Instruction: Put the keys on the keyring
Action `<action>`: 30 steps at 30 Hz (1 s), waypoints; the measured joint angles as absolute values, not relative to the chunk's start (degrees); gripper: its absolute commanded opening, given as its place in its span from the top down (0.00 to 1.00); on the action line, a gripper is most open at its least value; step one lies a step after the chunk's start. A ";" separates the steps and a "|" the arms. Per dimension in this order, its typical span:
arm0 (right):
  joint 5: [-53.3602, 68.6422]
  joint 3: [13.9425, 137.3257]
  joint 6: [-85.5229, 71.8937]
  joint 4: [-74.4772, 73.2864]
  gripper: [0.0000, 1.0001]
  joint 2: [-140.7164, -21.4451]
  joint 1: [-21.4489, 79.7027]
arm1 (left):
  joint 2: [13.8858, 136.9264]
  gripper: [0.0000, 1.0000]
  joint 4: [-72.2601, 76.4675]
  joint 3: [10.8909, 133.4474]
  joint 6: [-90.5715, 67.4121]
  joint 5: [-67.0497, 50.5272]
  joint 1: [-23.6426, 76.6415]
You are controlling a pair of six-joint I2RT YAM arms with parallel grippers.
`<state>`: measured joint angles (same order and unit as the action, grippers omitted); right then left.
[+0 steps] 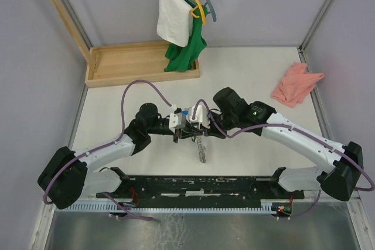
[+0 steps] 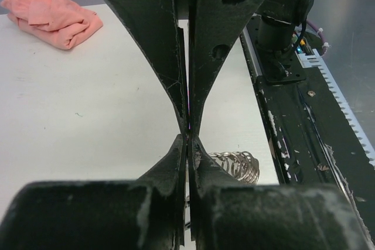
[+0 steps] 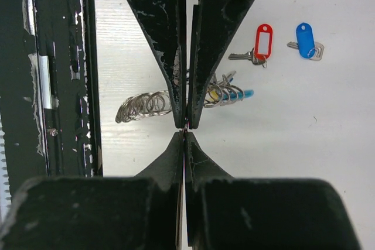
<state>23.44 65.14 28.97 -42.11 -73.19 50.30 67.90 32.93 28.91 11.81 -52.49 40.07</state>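
Observation:
My two grippers meet tip to tip over the middle of the table. The left gripper (image 2: 188, 143) and the right gripper (image 3: 186, 137) are both shut. A thin sliver of metal, the keyring seen edge-on, is pinched where the tips meet. A chain of linked silver rings (image 3: 143, 106) hangs below them. More rings with a blue and yellow piece (image 3: 229, 93) are on the far side. The keys rest apart on the table, one with a red tag (image 3: 264, 41), one with a blue tag (image 3: 304, 40). Neither gripper touches them.
The black base rail (image 1: 205, 187) runs along the near edge. A pink cloth (image 1: 296, 84) lies at the far right. A wooden tray (image 1: 137, 62) sits at the back, with a white towel (image 1: 174, 14) and a green garment (image 1: 186, 51) hanging on hangers over it.

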 measured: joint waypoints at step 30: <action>31.33 30.09 16.03 5.98 0.68 -52.62 41.80 | 65.32 0.97 56.16 16.75 6.74 -44.25 39.94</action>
<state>31.33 30.09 16.03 5.98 -52.62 41.80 65.32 56.16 16.75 6.74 -44.25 39.94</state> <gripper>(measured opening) 0.319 0.043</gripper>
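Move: Both hands already pinch the keyring, tips almost together; its hanging loop's middle is about 5 cm below and 2 cm back from each, roughly 1 cm right of the left hand and level sideways with the right hand. From the right hand, the red-tagged keys lie about 4 cm ahead, 5 cm left, and the blue-tagged key about 8 cm ahead, 6 cm left, both some 16 cm lower. Right fingers open off the keyring, tilting up about 30 degrees, easing 2 cm forward; left keeps its pinch. ##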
